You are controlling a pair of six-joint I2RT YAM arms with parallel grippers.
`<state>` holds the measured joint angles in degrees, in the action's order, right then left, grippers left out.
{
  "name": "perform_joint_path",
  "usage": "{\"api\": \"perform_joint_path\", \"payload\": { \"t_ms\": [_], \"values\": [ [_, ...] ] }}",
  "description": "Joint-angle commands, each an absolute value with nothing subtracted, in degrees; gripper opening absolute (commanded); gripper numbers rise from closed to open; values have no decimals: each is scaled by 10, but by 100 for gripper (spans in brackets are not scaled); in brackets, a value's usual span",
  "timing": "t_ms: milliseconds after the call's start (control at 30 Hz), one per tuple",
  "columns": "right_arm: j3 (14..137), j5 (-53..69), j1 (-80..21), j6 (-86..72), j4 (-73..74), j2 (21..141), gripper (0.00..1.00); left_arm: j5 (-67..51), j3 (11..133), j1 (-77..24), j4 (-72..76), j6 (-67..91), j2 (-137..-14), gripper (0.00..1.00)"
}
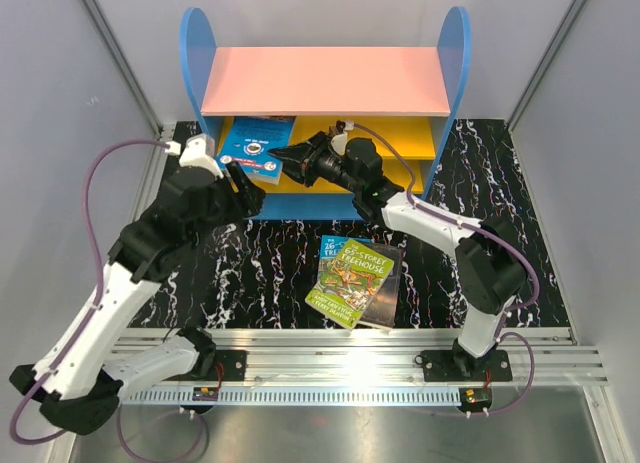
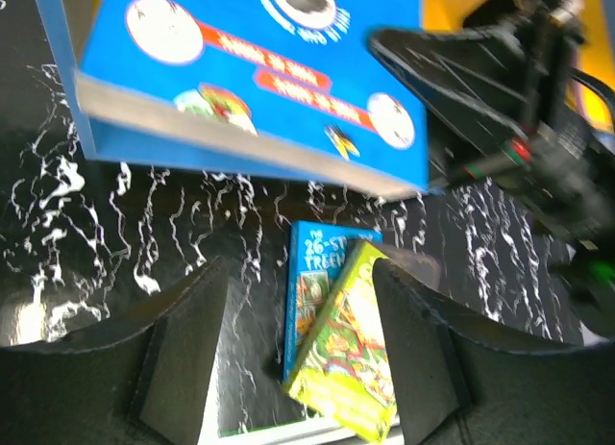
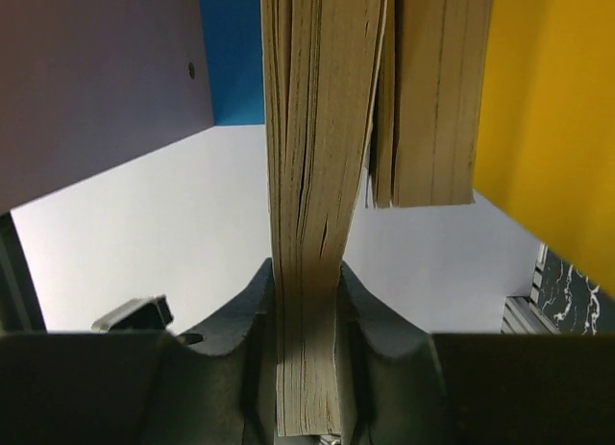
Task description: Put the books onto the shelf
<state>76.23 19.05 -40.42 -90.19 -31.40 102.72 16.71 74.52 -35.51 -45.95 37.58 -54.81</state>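
Note:
The shelf (image 1: 325, 80) stands at the back of the table, with a pink top and blue sides. A blue-covered book with white round marks (image 1: 255, 148) leans tilted at its left middle level. My right gripper (image 1: 290, 163) is shut on it. The right wrist view shows the jaws (image 3: 307, 272) clamped on that book's page edge (image 3: 307, 157), and a second book's pages (image 3: 432, 99) beside it. My left gripper (image 1: 243, 191) hangs open just in front of and below the blue book (image 2: 250, 70), holding nothing. On the table lie the yellow-green "65-Storey Treehouse" (image 1: 352, 281), the blue "26-Storey Treehouse" (image 1: 332, 247) and a dark book (image 1: 388, 288).
A yellow shelf board (image 3: 548, 128) runs close to the right of the held book. The black marbled table top (image 1: 270, 273) lies between the arms, with the stacked books (image 2: 346, 339) near its front. Grey walls close in both sides, and a metal rail (image 1: 350, 348) runs along the near edge.

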Motion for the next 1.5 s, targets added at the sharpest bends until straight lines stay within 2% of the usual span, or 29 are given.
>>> {"api": "perform_joint_path", "payload": {
  "t_ms": [0, 200, 300, 333, 367, 467, 533, 600, 867, 1100, 1467],
  "values": [
    [816, 211, -393, -897, -316, 1027, 0, 72, 748, -276, -385, 330, -573, 64],
    [866, 253, -379, -866, -253, 1041, 1, 3, 738, -209, -325, 320, -625, 62],
    [898, 274, -373, -860, -231, 1054, 12, -21, 751, -207, -316, 318, -663, 63],
    [907, 282, -371, -858, -227, 1063, 18, -24, 754, -207, -310, 318, -673, 63],
    [916, 286, -367, -859, -221, 1068, 35, -30, 756, -207, -306, 323, -686, 63],
    [954, 309, -361, -865, -214, 1095, 61, -32, 756, -207, -289, 338, -708, 63],
    [983, 328, -360, -871, -213, 1117, 74, -25, 758, -207, -285, 350, -715, 63],
    [1005, 339, -360, -875, -213, 1137, 81, -3, 764, -207, -289, 369, -727, 63],
    [976, 371, -360, -889, -236, 1126, 89, 38, 831, -207, -316, 381, -796, 64],
    [825, 391, -360, -871, -234, 1010, 92, 42, 882, -194, -324, 364, -841, 64],
    [673, 418, -360, -773, -101, 858, 95, 90, 865, -158, -341, 368, -837, 64]
  ]
}}
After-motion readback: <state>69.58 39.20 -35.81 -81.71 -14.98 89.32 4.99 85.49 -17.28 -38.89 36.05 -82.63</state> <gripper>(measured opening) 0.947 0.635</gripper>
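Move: The blue book, pinched by the right hand near its near right corner, has its middle about 15 cm ahead of the left hand, 2 cm to its right and 5 cm lower; from the right hand it is roughly 5 cm ahead and 6 cm left, about level. The green coin book lies on the upper yellow shelf underneath, its middle some 5 cm beyond the blue book's and 3 cm lower. The shelf's left side panel stands about 17 cm ahead of the left hand, 7 cm to its left and 5 cm below. Forward some 14 cm and down about 5 goes the left hand, fingers staying half open and tipping down 10 degrees, bringing its fingertips up against the blue book's near edge to push it in. The right hand first carries its corner about 4 cm forward, opens wide to let go, then backs out about 12 cm and to the right, off the shelf. ##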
